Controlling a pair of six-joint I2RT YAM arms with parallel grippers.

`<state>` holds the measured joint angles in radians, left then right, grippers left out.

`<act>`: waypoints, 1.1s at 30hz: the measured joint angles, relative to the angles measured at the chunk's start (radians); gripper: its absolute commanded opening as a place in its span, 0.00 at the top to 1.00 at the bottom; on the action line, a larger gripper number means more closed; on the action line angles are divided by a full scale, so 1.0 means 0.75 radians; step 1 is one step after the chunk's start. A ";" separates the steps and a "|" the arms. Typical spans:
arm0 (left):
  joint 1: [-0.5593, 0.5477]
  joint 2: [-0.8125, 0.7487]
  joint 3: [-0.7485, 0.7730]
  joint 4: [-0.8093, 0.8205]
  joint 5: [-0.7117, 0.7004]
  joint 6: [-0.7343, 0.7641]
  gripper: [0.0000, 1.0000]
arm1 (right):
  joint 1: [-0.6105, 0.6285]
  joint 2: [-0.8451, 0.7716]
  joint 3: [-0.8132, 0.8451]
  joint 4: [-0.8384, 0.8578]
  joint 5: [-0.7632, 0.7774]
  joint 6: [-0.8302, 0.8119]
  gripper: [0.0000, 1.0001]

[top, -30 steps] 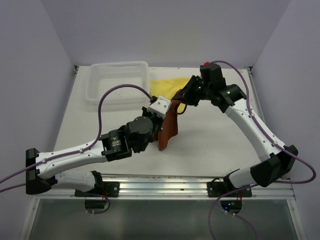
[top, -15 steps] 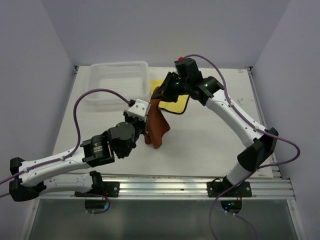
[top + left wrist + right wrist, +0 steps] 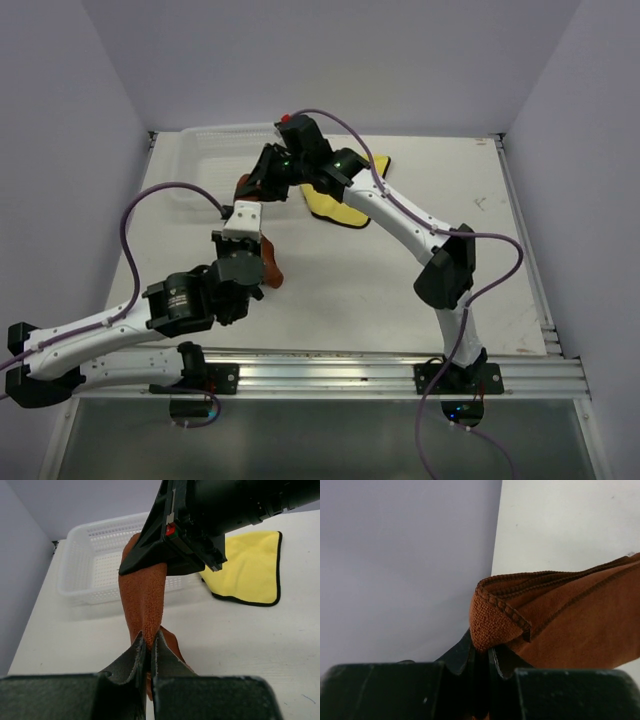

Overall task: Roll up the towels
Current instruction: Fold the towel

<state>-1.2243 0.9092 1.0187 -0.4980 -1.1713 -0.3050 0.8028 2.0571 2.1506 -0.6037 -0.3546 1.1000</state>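
Note:
The rust-brown towel [image 3: 145, 592] is stretched in the air between both grippers, above the table's left side. My left gripper [image 3: 148, 647] is shut on its lower part, and a loose fold [image 3: 270, 268] hangs under that wrist. My right gripper [image 3: 487, 654] is shut on a hemmed corner of the same towel [image 3: 570, 625], just in front of the basket. In the top view the right gripper [image 3: 256, 186] is above and behind the left gripper [image 3: 247, 206]. The yellow towel [image 3: 338, 203] with a dark hem lies flat on the table behind the right arm.
A white mesh basket [image 3: 85, 565] stands at the back left, right behind the held towel. The right arm [image 3: 400, 215] reaches diagonally across the table's middle. Purple walls close in the back and both sides.
Both grippers have carried the rust-brown towel leftward, from the table's middle to in front of the basket. The right arm has swung far left, and the yellow towel is still partly hidden.

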 measured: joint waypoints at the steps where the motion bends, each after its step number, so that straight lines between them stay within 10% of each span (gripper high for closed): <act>1: 0.000 -0.009 0.001 -0.035 -0.024 -0.031 1.00 | 0.010 0.024 0.016 0.018 -0.012 0.011 1.00; 11: 0.000 -0.056 0.032 -0.321 -0.160 -0.265 1.00 | 0.040 0.101 0.049 0.155 -0.085 0.078 1.00; 33: 0.000 -0.140 0.017 -0.243 -0.223 -0.091 1.00 | 0.089 0.126 -0.099 0.487 -0.158 0.182 1.00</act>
<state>-1.2243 0.8043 1.0317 -0.6804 -1.3388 -0.3729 0.8696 2.1513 2.0766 -0.2386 -0.4732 1.2366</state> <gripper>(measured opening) 0.031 0.105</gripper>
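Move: Both hands already hold the folded brown towel in the air. The bare table they bring it over lies some 30 cm below, about 5 cm ahead and 6 cm left of the left hand, 6 cm back and 9 cm left of the right. From the left hand, the white basket is about 44 cm ahead and 9 cm left; the yellow towel is 35 cm ahead and 25 cm right. Both hands, still pinching the brown towel, swing about 7 cm left past the yellow towel, then start dipping. ##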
